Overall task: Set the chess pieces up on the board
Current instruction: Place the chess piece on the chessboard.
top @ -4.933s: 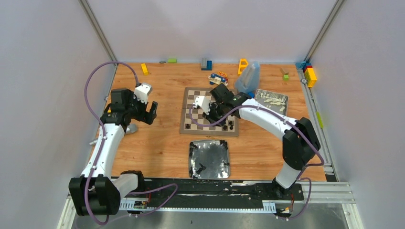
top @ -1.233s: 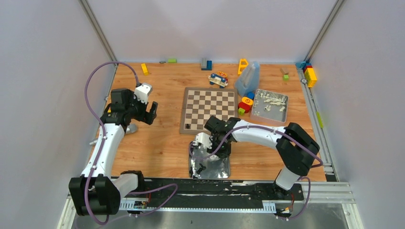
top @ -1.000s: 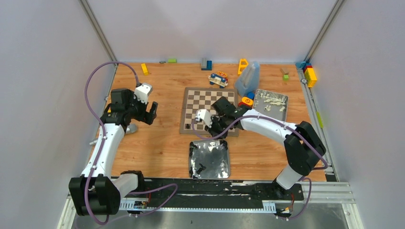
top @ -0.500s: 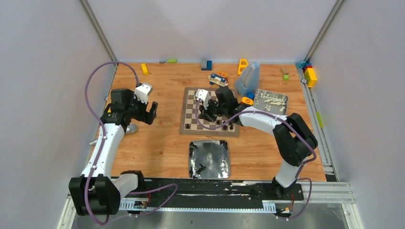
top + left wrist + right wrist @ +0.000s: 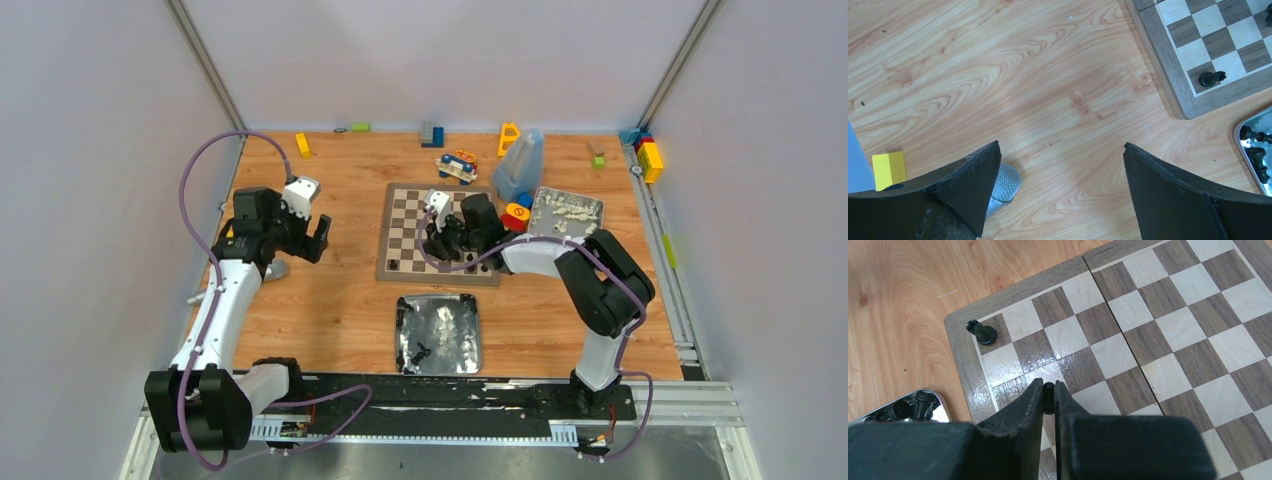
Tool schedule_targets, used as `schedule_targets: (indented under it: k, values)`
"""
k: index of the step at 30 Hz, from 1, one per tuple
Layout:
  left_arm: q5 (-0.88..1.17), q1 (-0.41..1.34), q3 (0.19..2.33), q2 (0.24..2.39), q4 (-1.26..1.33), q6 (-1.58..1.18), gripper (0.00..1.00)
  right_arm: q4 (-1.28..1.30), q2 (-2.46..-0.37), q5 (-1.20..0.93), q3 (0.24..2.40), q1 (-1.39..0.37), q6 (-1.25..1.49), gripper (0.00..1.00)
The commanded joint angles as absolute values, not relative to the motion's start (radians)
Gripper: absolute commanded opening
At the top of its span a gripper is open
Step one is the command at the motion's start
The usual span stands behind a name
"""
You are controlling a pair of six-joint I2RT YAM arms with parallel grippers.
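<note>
The board (image 5: 410, 205) lies mid-table. My right gripper (image 5: 438, 246) hangs over its near left part. In the right wrist view that gripper (image 5: 1048, 385) is shut on a small black chess piece (image 5: 1048, 394), held just above the board (image 5: 1168, 325) near its edge. Another black piece (image 5: 982, 333) stands on the corner square. A few more black pieces (image 5: 470, 267) stand along the near row. My left gripper (image 5: 312, 240) is open and empty over bare wood left of the board; its wrist view shows the gripper (image 5: 1061, 146) and the corner piece (image 5: 1212, 78).
A silver tray (image 5: 408, 318) holding loose black pieces sits in front of the board. A second tray (image 5: 598, 225) with white pieces lies to the right, beside coloured blocks (image 5: 515, 215) and a clear jug (image 5: 520, 165). A yellow block (image 5: 889, 167) and a mesh-tipped object (image 5: 1007, 181) lie by my left gripper.
My right gripper has gone from the near tray to over the board with a black piece, then drifted slightly right. The left arm has not moved.
</note>
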State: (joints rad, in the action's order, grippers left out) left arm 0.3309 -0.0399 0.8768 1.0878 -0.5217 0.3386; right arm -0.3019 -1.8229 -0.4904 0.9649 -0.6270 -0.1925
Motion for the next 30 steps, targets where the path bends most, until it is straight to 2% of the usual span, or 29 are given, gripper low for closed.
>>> schedule_targets:
  k: [1, 13, 21, 30]
  values:
    - [0.330, -0.046, 0.873, 1.081, -0.487, 0.340, 1.00, -0.389, -1.846, -0.520, 0.957, -0.623, -0.138, 0.10]
    - [0.331, -0.046, 0.868, 1.083, -0.489, 0.343, 1.00, -0.446, -1.859, -0.528, 0.905, -0.613, -0.141, 0.17]
    - [0.332, -0.046, 0.868, 1.084, -0.489, 0.345, 1.00, -0.436, -1.837, -0.522, 0.893, -0.609, -0.158, 0.32]
    - [0.339, -0.046, 0.867, 1.080, -0.489, 0.348, 1.00, -0.324, -1.759, -0.523, 0.958, -0.598, -0.177, 0.43]
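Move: The right hand holds a black chess piece just above its dark square, second row and fourth file from the left, whose surface is about 4 cm straight below. The black rook on the near-left corner square stands some 10 cm left and 4 cm back; the black pieces at the near-right corner are roughly 11 cm right and 2 cm back. From the idle left hand the square lies about 24 cm right, 3 cm back and 13 cm down. The right hand lowers the black piece about 2 cm onto its dark square, then opens, letting go. ##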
